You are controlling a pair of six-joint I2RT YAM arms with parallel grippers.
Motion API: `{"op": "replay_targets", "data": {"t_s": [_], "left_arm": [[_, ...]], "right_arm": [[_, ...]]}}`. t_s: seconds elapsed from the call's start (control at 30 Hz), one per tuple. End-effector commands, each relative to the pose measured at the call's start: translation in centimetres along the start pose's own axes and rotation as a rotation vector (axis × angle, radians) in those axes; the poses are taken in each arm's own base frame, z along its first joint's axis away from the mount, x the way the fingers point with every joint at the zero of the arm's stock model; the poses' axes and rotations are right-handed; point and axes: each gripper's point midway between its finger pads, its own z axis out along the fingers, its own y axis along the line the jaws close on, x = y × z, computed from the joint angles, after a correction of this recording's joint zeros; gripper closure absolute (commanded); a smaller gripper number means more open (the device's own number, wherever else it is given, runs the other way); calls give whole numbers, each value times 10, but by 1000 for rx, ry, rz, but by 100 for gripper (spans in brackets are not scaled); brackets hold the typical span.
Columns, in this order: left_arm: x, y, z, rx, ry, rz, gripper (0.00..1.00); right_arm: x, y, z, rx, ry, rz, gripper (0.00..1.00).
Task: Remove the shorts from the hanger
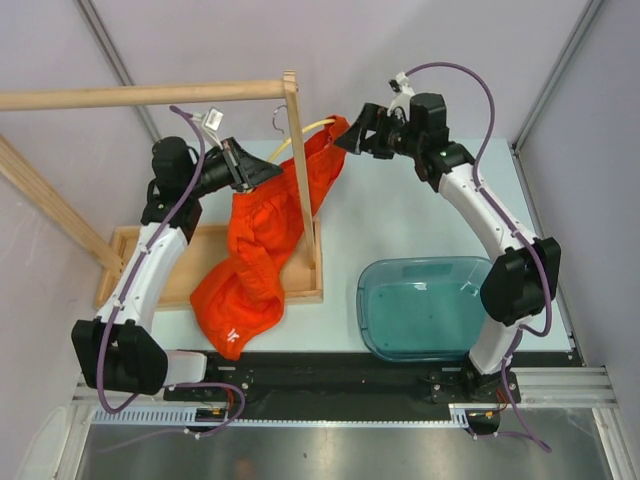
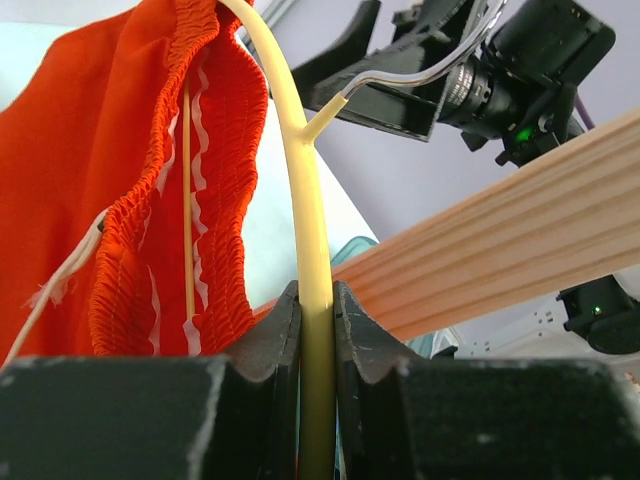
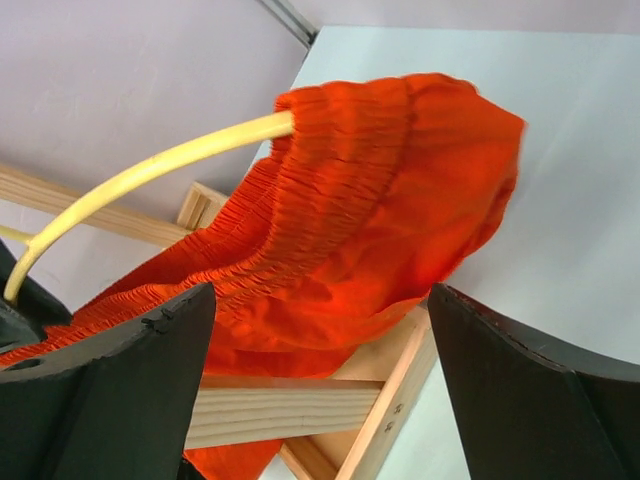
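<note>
The orange-red shorts [image 1: 262, 250] hang from the pale-yellow hanger [image 1: 300, 132] beside the rack's wooden post and drape down over the rack base. My left gripper [image 1: 255, 167] is shut on the hanger's arm [image 2: 312, 260]; the elastic waistband [image 2: 215, 150] and white drawstring show just left of it. My right gripper [image 1: 345, 140] is open, just right of the waistband's end [image 3: 400, 180] where the hanger [image 3: 150, 170] enters the fabric. The silver hook [image 2: 410, 75] shows near the right gripper in the left wrist view.
The wooden rack has a top rail [image 1: 140, 95], an upright post [image 1: 300, 180] and a tray-like base [image 1: 140, 262] at the left. A teal tub [image 1: 425, 305] stands at the front right. Grey walls close in behind.
</note>
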Motion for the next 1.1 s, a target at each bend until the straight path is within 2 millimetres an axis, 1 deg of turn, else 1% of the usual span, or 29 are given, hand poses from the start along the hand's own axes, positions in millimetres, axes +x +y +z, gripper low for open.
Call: {"op": "replay_targets", "data": {"t_s": [0.0,0.1,0.2,0.27,0.33,0.37,0.4,0.47,0.7,0.8,0.87,0.9,0.93,1.0,1.03,1.07], "left_arm": [[-1,-36,-6,89,-4,124,100],[5,-32,-6,82,7,117,100],[11,-30,-7,86,27,108,100],[13,-34,-9,98,34,113,100],[13,-37,-11,104,36,120,100],[13,-38,-11,106,36,128,100],[13,-39,-12,111,37,132,99],[15,-40,-13,118,45,129,100],[21,-42,-16,130,65,141,100],[25,-43,-17,143,78,140,100],[25,-44,-17,152,79,140,100],[25,-45,-17,154,77,142,100],[25,-45,-17,152,76,141,100],[26,-45,-17,154,78,139,100],[27,-46,-18,159,82,136,100],[27,-45,-17,158,83,135,100]], "right_arm": [[-11,19,4,-6,-41,-61,7],[-12,22,7,5,-56,-78,7],[-13,16,8,32,-63,-98,8],[-15,6,7,62,-69,-103,8],[-13,-3,7,78,-61,-93,12],[-13,-4,7,78,-61,-84,13],[-13,-4,6,76,-65,-82,17],[-12,-6,7,75,-63,-78,20],[-16,-7,6,81,-82,-91,24],[-15,-3,8,49,-78,-104,30],[-16,1,9,27,-84,-112,32],[-14,1,9,19,-79,-108,35],[-13,2,8,18,-83,-101,35],[-16,1,7,22,-99,-95,39],[-12,-1,7,26,-96,-88,40],[-14,-1,6,26,-108,-86,41]]}}
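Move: Just beyond the right fingertips, the shorts' waist end on the hanger lies about 3 cm ahead, 3 cm left and 2 cm above the right hand. The hanger's hook is roughly 15 cm left of that hand and 1 cm ahead; the rack's upright post, at hand height, is some 10 cm left and 13 cm back. From the left hand, holding the hanger's other side, the waist end is about 9 cm ahead and 14 cm right. Keeping its pinch on the hanger, the left hand draws back about 3 cm and sinks a little, bringing the shorts' waist end towards the right gripper. The wide-open right hand eases about 2 cm left, then comes back right while edging forward about 1 cm, and closes its fingers by roughly a third around the waist end, not yet shut. ##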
